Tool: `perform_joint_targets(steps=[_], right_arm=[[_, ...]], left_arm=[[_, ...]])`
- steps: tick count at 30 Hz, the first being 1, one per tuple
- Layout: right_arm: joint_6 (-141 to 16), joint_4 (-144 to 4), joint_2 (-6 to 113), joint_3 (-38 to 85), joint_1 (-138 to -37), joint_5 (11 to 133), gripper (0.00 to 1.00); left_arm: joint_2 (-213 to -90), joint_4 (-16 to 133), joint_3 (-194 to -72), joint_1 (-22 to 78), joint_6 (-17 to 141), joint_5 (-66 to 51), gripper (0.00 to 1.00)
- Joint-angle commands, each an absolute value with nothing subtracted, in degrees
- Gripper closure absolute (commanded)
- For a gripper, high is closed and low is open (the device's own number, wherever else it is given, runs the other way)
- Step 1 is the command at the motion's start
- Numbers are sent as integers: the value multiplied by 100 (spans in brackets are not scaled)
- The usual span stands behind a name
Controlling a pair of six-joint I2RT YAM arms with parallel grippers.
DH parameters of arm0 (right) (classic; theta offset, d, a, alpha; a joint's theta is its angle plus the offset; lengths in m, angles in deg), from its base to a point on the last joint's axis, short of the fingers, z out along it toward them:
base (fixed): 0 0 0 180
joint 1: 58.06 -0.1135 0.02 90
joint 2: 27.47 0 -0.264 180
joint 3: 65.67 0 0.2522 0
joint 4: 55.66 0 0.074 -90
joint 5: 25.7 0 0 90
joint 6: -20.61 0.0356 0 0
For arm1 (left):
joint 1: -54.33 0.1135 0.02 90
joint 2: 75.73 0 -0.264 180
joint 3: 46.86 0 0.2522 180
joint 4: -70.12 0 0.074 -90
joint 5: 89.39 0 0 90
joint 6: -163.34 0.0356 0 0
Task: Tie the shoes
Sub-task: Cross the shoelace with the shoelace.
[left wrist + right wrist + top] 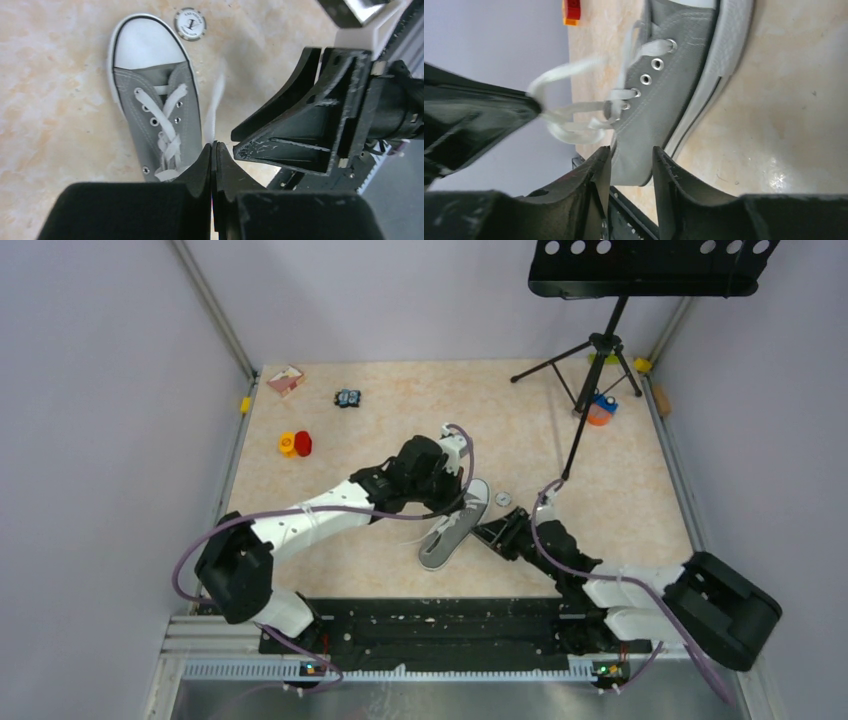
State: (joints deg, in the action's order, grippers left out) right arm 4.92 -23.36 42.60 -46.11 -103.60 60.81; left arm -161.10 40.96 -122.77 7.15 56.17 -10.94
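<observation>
The grey shoe (452, 530) with a white sole lies mid-table, toe pointing away from the arms. In the left wrist view its white toe cap and crossed laces (167, 130) show. My left gripper (214, 147) is shut on a white lace that runs up from its tips; in the top view it hovers over the shoe (447, 502). In the right wrist view the shoe (674, 75) shows its side, and a lace loop (569, 107) stretches to the left gripper's fingers (479, 120). My right gripper (631, 157) stands open at the middle of the shoe's right side.
A round white token (503, 499) lies just right of the toe. A music stand (600, 350) rises at the back right, with a blue and orange object (601, 408) at its foot. Red and yellow pieces (296, 444), a small dark toy (347, 398) and a pink box (285, 380) sit back left.
</observation>
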Motion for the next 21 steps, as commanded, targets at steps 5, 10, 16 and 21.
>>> perform_joint_targets(steps=[5,10,16,21], right_arm=[[-1695,-4839,2399,-3622,-10253,5723,53],[-1509,-4629,2468,-3599,-10145,6181,45],[-17,-2715,2565,-4323,-9754,6403,45],[393,-2379,2701,-4247,-9636,6365,44]], left_arm=[[-16028,4960,-12041,737,5338,-1775,100],[-16047,4856,-12239,747,5392,-1789,100],[-15881,4913,-12075,747,5405,-1564,100],[-15858,4856,-12008,741,5427,-1579,100]])
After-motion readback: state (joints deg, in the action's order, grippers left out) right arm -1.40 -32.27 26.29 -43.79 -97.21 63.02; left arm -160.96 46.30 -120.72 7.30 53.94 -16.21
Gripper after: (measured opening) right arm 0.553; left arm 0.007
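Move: The shoelace's loose tail, held in the left fingertips, is about 6 cm ahead of the right hand, 3 cm to its left and some 6 cm higher. The shoe's middle lies about 2 cm ahead of the right hand, 5 cm left and 4 cm lower; the poker chip is roughly 8 cm ahead, 5 cm right and 8 cm down. From the left hand's own point the tail sticks out about 2 cm ahead and 1 cm right, level with it. Upward and quickly, the right hand climbs about 7 cm beside the shoe, its fingers tipping up some 15 degrees, then sinks back a little while easing slightly forward and right. Its already parted fingers spread further as it nears the height of the lace in the left fingertips. The left hand keeps the lace pinched, shifting about 1.5 cm right and slightly back. ##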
